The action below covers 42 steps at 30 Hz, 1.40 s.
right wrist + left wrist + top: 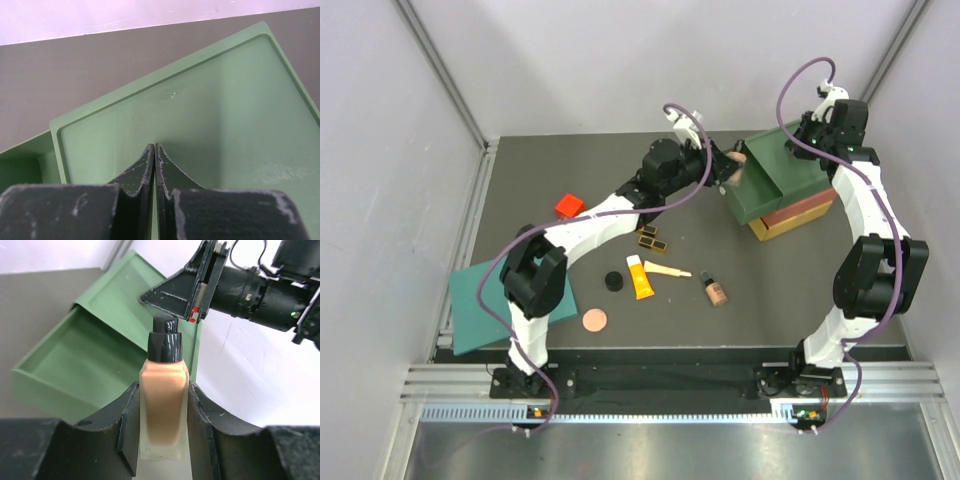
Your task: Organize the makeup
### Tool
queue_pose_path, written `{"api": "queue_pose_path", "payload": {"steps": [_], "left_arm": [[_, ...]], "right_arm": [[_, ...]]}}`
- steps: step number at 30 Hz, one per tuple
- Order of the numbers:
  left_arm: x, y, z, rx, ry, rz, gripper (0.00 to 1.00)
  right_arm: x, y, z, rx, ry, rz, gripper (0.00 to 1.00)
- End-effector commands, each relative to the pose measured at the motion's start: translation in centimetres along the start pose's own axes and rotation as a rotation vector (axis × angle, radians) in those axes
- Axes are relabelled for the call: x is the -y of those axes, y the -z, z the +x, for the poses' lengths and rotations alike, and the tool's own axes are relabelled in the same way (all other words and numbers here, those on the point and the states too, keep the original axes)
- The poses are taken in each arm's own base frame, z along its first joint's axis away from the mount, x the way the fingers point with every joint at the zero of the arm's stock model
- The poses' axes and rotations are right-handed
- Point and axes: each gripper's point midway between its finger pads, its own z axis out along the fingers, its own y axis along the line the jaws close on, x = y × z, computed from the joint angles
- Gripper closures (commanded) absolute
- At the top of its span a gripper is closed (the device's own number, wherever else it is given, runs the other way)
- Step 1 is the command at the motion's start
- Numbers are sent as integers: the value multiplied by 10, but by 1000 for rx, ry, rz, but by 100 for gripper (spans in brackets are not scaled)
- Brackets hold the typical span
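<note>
My left gripper [728,168] [163,390] is shut on a beige bottle with a black cap [164,390] and holds it above the open green drawer [75,360] of the stacked drawer box [775,185]. My right gripper [802,138] [155,147] is shut and empty, its tips resting on the green box top [200,100]. On the table lie a second beige bottle [714,289], an orange tube with white cap [639,277], a cream stick [668,269], a black round compact [613,281], a copper disc [594,320] and a black-gold palette [652,238].
A teal sheet [485,300] lies at the left front edge. A small red block [569,206] sits beyond the left arm. The right gripper [200,285] shows close behind the bottle in the left wrist view. White walls enclose the table.
</note>
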Motion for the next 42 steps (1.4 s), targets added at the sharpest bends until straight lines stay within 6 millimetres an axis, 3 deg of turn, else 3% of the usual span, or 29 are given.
{"api": "queue_pose_path", "payload": {"steps": [1, 9, 10, 11, 14, 15, 17, 18, 21, 27, 32, 35, 42], "left_arm": [[38, -18, -26, 111, 35, 141, 100], [41, -36, -12, 96, 63, 174, 96], [39, -37, -12, 96, 59, 170, 90], [40, -37, -12, 98, 52, 170, 76], [38, -37, -12, 93, 14, 166, 58], [39, -36, -12, 93, 9, 165, 45], [40, -36, -15, 97, -8, 163, 36], [39, -36, -16, 97, -12, 158, 27], [39, -36, -15, 93, -32, 150, 15], [46, -29, -28, 119, -85, 161, 15], [64, -7, -41, 98, -272, 189, 14], [69, 17, -30, 16, -419, 211, 10], [34, 84, 26, -198, -675, 177, 3]], "right_arm": [[19, -7, 120, -382, -95, 59, 100], [19, -7, 121, -381, -95, 56, 100], [19, -7, 123, -386, -96, 55, 99], [19, -7, 122, -384, -96, 53, 100], [19, -8, 123, -386, -97, 53, 99], [19, -8, 123, -387, -96, 52, 99], [19, -8, 123, -387, -96, 52, 99], [19, -8, 123, -389, -97, 50, 99], [19, -9, 124, -390, -98, 51, 99], [19, -9, 125, -393, -98, 51, 98], [19, -9, 124, -392, -96, 50, 98], [18, -7, 119, -386, -96, 50, 97], [18, -8, 115, -383, -93, 49, 96]]}}
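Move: The held foundation bottle is to go into the open green drawer, whose middle lies about 5 cm right and 5 cm ahead of the left hand and some 12 cm below. The green lid's centre is around 14 cm right and 9 cm ahead; the second bottle lies on the table some 20 cm back and 5 cm to the left. From the right hand, the drawer's middle is about 10 cm left, 4 cm back and 5 cm lower. The foundation bottle, still pinched, goes right and down into the open drawer, about 4 cm each way, carried by the left hand. There the fingers spread wide and let go as the hand lifts a couple of centimetres; it then backs out to the left and up, away from the lid, rolling some 25 degrees with its left side rising. ##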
